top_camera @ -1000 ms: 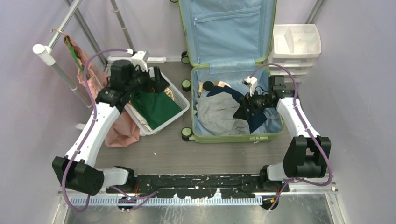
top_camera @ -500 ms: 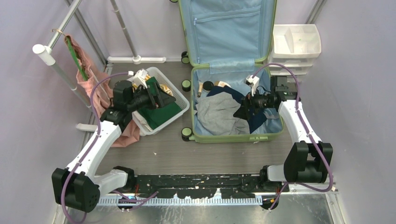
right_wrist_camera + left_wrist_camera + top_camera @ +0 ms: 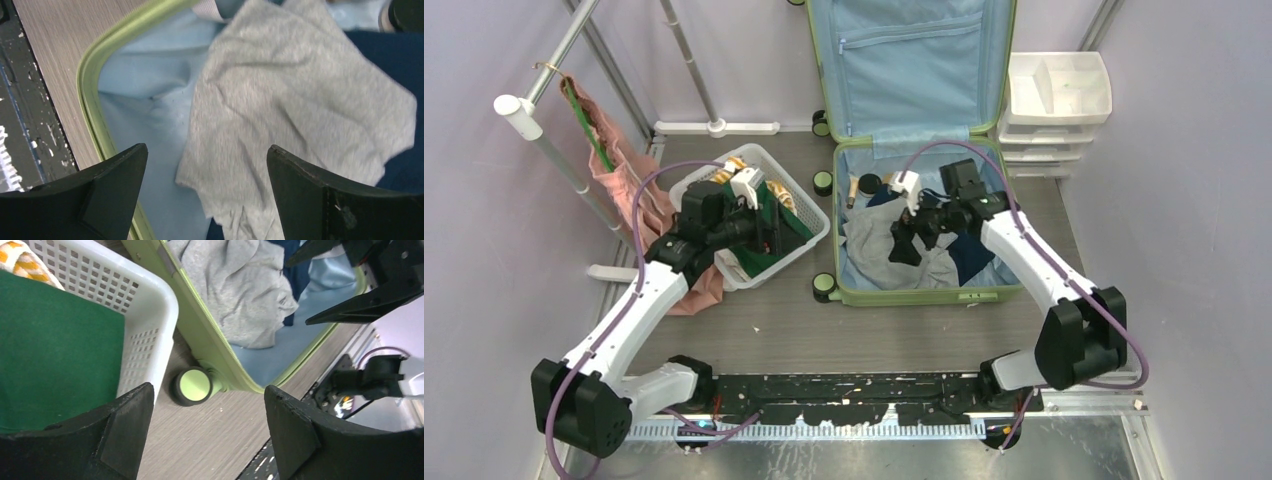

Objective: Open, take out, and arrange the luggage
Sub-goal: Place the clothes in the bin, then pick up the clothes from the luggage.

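The light-green luggage [image 3: 924, 296] lies open on the floor, its pale blue lid [image 3: 914, 60] leaning against the back wall. Inside lie a grey garment [image 3: 879, 250] and a navy one [image 3: 974, 255]. My right gripper [image 3: 902, 245] hangs open just above the grey garment [image 3: 290, 100], near the luggage rim [image 3: 92, 100], with nothing between its jaws [image 3: 206, 149]. My left gripper [image 3: 774, 232] is open and empty over the right side of the white basket [image 3: 145, 315]. Its jaws [image 3: 207, 390] frame the floor beside a luggage wheel [image 3: 194, 386].
The basket holds a green cloth [image 3: 55, 350] and a yellow-patterned item. A white drawer unit [image 3: 1059, 100] stands to the right of the luggage. A pink garment [image 3: 624, 170] hangs from a clothes rail [image 3: 554, 150] at left. A black jar [image 3: 869, 184] sits at the back of the luggage.
My left gripper moved from the back of the basket toward its front. My right gripper moved left from the navy garment to above the grey one.
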{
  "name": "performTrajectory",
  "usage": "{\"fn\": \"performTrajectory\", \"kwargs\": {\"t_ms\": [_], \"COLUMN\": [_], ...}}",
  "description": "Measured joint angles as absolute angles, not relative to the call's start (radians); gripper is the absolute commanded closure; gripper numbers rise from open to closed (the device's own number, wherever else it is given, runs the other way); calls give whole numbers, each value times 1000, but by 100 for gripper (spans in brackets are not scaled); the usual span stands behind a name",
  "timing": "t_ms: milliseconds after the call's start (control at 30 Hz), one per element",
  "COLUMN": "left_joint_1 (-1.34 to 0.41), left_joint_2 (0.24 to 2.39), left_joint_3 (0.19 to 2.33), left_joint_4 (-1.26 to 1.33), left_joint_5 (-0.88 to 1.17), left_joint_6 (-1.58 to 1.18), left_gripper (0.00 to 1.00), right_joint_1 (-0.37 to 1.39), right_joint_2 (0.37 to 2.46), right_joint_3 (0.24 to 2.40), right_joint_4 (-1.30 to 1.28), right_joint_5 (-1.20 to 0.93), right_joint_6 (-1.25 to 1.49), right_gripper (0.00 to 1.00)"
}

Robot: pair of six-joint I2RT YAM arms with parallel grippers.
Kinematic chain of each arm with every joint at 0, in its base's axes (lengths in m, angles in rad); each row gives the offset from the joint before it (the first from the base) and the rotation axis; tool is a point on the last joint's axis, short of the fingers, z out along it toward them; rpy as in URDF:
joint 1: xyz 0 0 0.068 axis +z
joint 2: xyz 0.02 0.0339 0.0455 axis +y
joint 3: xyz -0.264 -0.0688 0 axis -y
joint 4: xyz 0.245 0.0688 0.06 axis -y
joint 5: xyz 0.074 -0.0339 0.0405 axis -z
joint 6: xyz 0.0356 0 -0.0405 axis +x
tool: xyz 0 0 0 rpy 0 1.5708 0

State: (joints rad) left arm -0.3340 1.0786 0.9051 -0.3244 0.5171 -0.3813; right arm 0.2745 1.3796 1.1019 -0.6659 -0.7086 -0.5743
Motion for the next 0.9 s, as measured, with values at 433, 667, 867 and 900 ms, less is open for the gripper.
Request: {"fn": "performTrajectory", "kwargs": {"t_ms": [433, 667, 867, 900], "left_joint_1": [-305, -305, -305, -305], "left_joint_2": [1138, 1046, 1063, 1066], "left_joint_3": [915, 910, 910, 910], "left_joint_4": [-404, -416, -437, -443], "left_joint_5": [493, 424, 384, 379], "left_joint_6": [-157, -109, -89, -88], "left_gripper": [19, 20, 20, 20], "right_joint_1": [377, 412, 438, 440], "right_joint_2": [1676, 1746, 1804, 1807], "right_joint_3": [1297, 1229, 1228, 1228], "right_joint_4": [-439, -255, -226, -225], "right_joint_5": [-642, -587, -542, -541], "right_joint_6": [-353, -117, -45, -38], "right_gripper": [16, 38, 45, 44]}}
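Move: The grey garment lies spread in the open suitcase, its middle about 5 cm ahead of the right hand, 3 cm to its left and 11 cm below. Navy clothing shows about 12 cm to that hand's right, 2 cm ahead; the black-lidded jar stands some 17 cm ahead and 9 cm left. The bin is roughly 34 cm left and 11 cm ahead. From the left hand, the grey garment lies about 23 cm right, 6 cm ahead and 17 cm lower. The grey garment's far-left edge is what the right hand reaches for: it sweeps left and forward about 8 cm each, then sinks some 7 cm to that edge, fingers tipping further down and turning clockwise while they narrow from wide to about half open. The left hand, still open and empty, drifts 4 cm left over the bin's edge and dips, its left side rolling up. ##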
